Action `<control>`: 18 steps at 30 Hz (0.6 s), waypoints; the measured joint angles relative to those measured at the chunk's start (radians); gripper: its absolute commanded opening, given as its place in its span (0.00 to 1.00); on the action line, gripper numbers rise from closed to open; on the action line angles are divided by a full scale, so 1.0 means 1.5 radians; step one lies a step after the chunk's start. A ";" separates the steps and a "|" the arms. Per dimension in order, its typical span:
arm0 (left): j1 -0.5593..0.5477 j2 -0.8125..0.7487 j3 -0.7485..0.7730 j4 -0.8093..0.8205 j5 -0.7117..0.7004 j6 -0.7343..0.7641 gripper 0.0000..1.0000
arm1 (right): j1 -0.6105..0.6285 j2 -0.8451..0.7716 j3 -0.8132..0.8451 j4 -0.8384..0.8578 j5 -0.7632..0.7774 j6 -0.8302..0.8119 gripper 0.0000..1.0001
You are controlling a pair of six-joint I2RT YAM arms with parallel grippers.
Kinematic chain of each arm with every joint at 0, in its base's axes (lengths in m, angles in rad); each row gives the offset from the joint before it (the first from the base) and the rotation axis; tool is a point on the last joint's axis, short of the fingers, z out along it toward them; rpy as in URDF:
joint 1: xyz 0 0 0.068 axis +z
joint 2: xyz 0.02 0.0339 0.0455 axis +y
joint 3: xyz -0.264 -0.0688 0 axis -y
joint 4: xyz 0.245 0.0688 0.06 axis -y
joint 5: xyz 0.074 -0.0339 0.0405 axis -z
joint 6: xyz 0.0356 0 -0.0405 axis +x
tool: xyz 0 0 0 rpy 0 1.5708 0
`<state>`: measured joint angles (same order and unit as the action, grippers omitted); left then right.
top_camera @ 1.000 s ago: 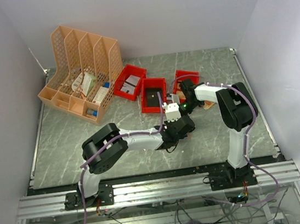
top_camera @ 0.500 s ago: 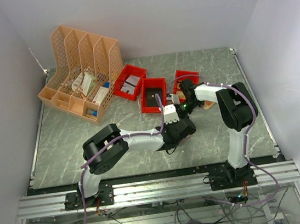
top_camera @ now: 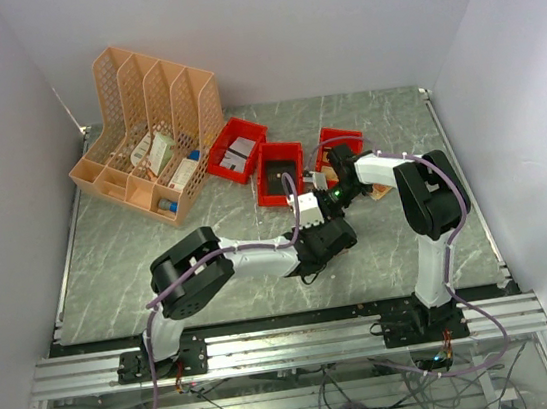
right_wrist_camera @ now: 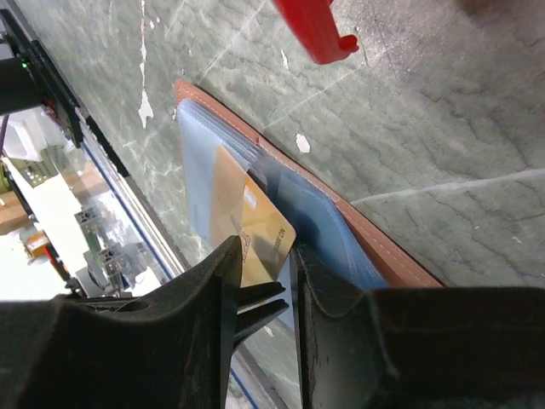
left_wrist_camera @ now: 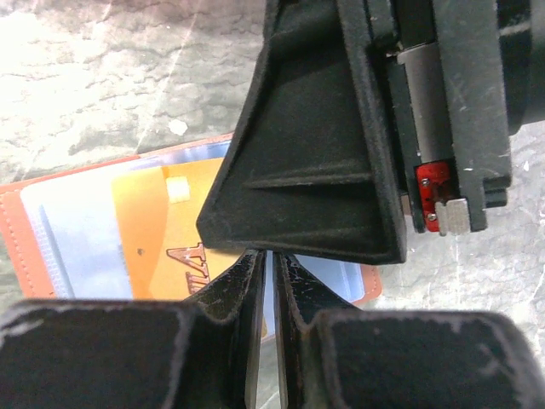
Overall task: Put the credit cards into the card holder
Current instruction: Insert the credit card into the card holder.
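The card holder [left_wrist_camera: 19, 228] lies open on the table, salmon-edged with pale blue plastic sleeves [right_wrist_camera: 197, 170]; in the top view only a sliver of it [top_camera: 382, 191] shows beside the left gripper. A gold credit card [right_wrist_camera: 255, 217] lies on the sleeves, one end tucked among them. My right gripper [right_wrist_camera: 268, 247] stands over the card's free end with its jaws apart. My left gripper [left_wrist_camera: 271, 256] is closed to a thin slit, and its fingertips [right_wrist_camera: 260, 298] sit at the card's near edge. Both grippers [top_camera: 338, 206] meet over the holder, which hides it from above.
Three red bins [top_camera: 237, 149] [top_camera: 279, 171] [top_camera: 336, 144] stand just behind the grippers, and a corner of one [right_wrist_camera: 315, 30] hangs into the right wrist view. An orange lattice file rack [top_camera: 148, 130] stands at the back left. The metal frame rail [top_camera: 292, 345] runs along the near edge.
The left wrist has crept slightly left, away from the right gripper. The holder, the bins and the right arm stay where they were.
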<state>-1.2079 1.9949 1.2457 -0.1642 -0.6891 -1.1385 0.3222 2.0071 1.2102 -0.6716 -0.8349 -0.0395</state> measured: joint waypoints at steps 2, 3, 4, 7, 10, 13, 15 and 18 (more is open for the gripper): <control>-0.001 -0.004 -0.004 -0.004 -0.007 -0.002 0.19 | 0.000 0.000 0.000 0.000 0.000 -0.001 0.30; -0.002 -0.006 -0.005 -0.007 -0.010 -0.003 0.19 | 0.000 -0.001 0.000 0.000 0.000 -0.002 0.30; -0.003 -0.010 -0.006 -0.012 -0.014 -0.003 0.19 | 0.000 -0.001 0.000 0.000 0.000 -0.002 0.30; -0.005 -0.021 -0.010 -0.024 -0.024 -0.005 0.20 | 0.000 -0.003 0.000 0.000 0.000 -0.003 0.31; -0.006 -0.035 -0.019 -0.029 -0.033 -0.005 0.20 | 0.000 -0.007 0.000 0.001 0.002 -0.006 0.32; -0.009 -0.058 -0.035 -0.027 -0.042 0.004 0.20 | 0.000 -0.013 0.000 0.002 0.007 -0.012 0.32; -0.012 -0.079 -0.045 -0.026 -0.045 0.017 0.21 | 0.000 -0.017 0.000 0.005 0.010 -0.016 0.32; -0.019 -0.115 -0.054 -0.017 -0.045 0.041 0.21 | 0.000 -0.022 0.000 0.008 0.016 -0.019 0.32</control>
<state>-1.2366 1.8217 1.1641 -0.1898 -0.7570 -1.0775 0.3218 1.9736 1.2102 -0.6598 -0.8116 -0.0673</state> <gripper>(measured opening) 0.205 0.319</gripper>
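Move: The orange card lies in the middle of the open card holder, its centre roughly 3 cm to the left hand's left, 1 cm ahead and 2 cm below; the holder's middle lies beneath it, about 3 cm below the hand. The middle red box stands some 16 cm ahead of the left hand and 8 cm to its left, the right red box 18 cm ahead and 4 cm to its right. From the right hand, the card's centre is about 2 cm left, 1 cm back and 2 cm below. The left hand, its fingertips at the card's right edge beside the right fingers, sweeps about 2 cm left across the card and lifts ever more steeply, ending some 5 cm higher and slightly back, its fingers keeping their narrow opening as they come clear of the card. The right hand stays at the card's right part with its fingers still partly open, easing up barely half a centimetre while its fingertips tilt up a few degrees. ##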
